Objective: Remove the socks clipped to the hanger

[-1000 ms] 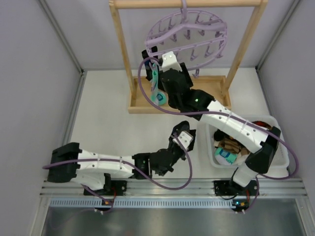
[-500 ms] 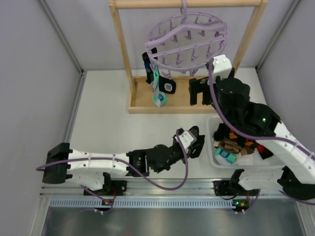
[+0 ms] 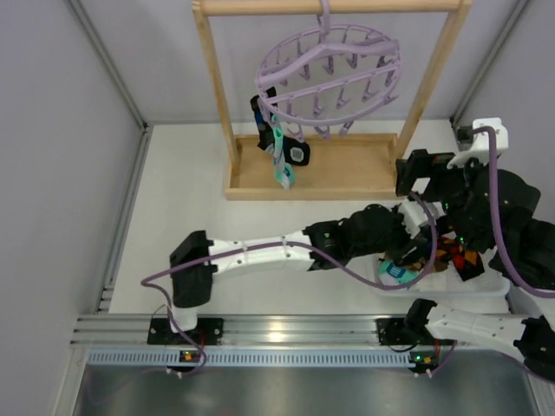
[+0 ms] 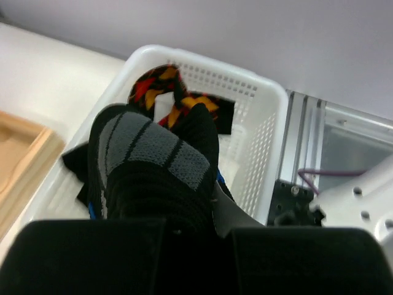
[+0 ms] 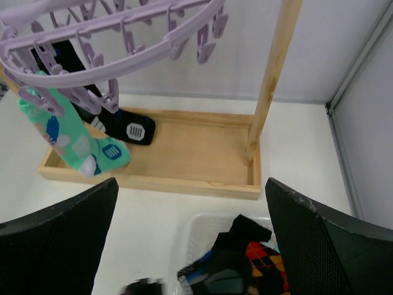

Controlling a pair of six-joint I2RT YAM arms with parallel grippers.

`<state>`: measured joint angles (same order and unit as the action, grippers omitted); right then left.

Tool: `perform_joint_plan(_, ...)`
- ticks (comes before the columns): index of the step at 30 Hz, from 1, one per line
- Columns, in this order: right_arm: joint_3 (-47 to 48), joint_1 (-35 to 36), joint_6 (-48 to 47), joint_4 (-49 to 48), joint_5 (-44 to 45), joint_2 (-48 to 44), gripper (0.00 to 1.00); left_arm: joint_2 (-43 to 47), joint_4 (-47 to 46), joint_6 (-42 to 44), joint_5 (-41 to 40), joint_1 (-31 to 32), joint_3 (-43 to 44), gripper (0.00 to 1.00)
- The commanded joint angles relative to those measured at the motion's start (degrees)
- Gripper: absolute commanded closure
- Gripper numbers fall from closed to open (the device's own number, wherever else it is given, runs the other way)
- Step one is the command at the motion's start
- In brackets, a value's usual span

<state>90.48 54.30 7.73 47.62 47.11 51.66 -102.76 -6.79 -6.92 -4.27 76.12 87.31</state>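
Note:
The lavender hanger [image 3: 329, 65] hangs by its hook from the wooden rack's top bar. A teal-white sock [image 3: 282, 165] and a black sock [image 3: 297, 153] stay clipped at its left side; the right wrist view shows the teal sock [image 5: 67, 138] and a black sock [image 5: 126, 126]. My left gripper [image 3: 401, 232] reaches over the white basket [image 3: 494, 290] and is shut on a black sock with grey patches [image 4: 153, 160]. An argyle sock [image 4: 163, 92] lies in the basket [image 4: 202, 58]. My right gripper [image 3: 425, 178] is wide open and empty, above the basket's far edge.
The wooden frame rack [image 3: 217, 95] with its tray base [image 3: 347, 169] stands at the back. The basket [image 5: 202, 224] holds several socks, black and argyle [image 5: 261, 258]. Grey walls close in both sides. A metal rail runs along the near edge.
My left arm has swung right to over the basket. My right gripper has pulled back from the hanger to the right, above the basket.

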Motion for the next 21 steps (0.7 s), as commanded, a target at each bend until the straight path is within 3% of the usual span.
perform_joint_plan(1,-0.5,0.5,0.8,-0.4,3.2,-2.1,0.0,-13.0,10.5,1.4,9.5,-0.6,15.5,1.0)
perform_joint_plan(3,-2.2,0.4,0.4,-2.3,4.1,-4.8,0.01,-18.4,13.7,0.2,11.5,-0.6,24.3,0.98)
perform_joint_plan(7,-4.4,0.5,0.9,-3.0,5.4,-7.0,0.0,-31.3,20.0,-1.7,15.3,-0.7,37.7,0.75)
perform_joint_plan(9,-4.4,0.5,1.2,-2.0,5.7,-7.0,0.01,-32.2,20.3,-2.3,16.6,-0.7,38.3,0.57)
perform_joint_plan(10,-4.4,0.5,1.2,-1.6,6.1,-7.0,0.01,-32.0,20.4,-2.5,15.4,-0.7,37.9,0.32)
perform_joint_plan(14,-4.8,0.5,1.7,-1.4,6.3,-7.4,0.01,-27.7,20.3,-1.7,7.6,-0.9,31.5,0.02)
perform_joint_plan(21,-5.1,0.5,1.6,-2.7,6.1,-6.1,0.01,-14.2,19.8,-3.3,-2.1,-2.9,17.3,0.02)
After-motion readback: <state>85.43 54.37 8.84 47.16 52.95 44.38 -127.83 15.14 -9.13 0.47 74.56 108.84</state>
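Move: My left hand still grips the black sock with the grey toe, fingers pointing right. The white basket's middle lies about 15 cm to its right, 6 cm ahead and 24 cm below. In the basket, the mint sock is some 7 cm right and 1 cm ahead of this hand, and the argyle sock roughly 22 cm right and 5 cm ahead. From my open, empty right hand the basket's middle is about 16 cm right, level fore and aft, and 40 cm down. I swing my left hand about 11 cm to the right over the basket, already sinking, then open the fingers wide and let go of the black sock. The hand keeps dropping, some 16 cm in all, while coming back 7 cm left, fingertips tipping down about 25 degrees. My right hand, staying open, draws off about 4 cm right. ##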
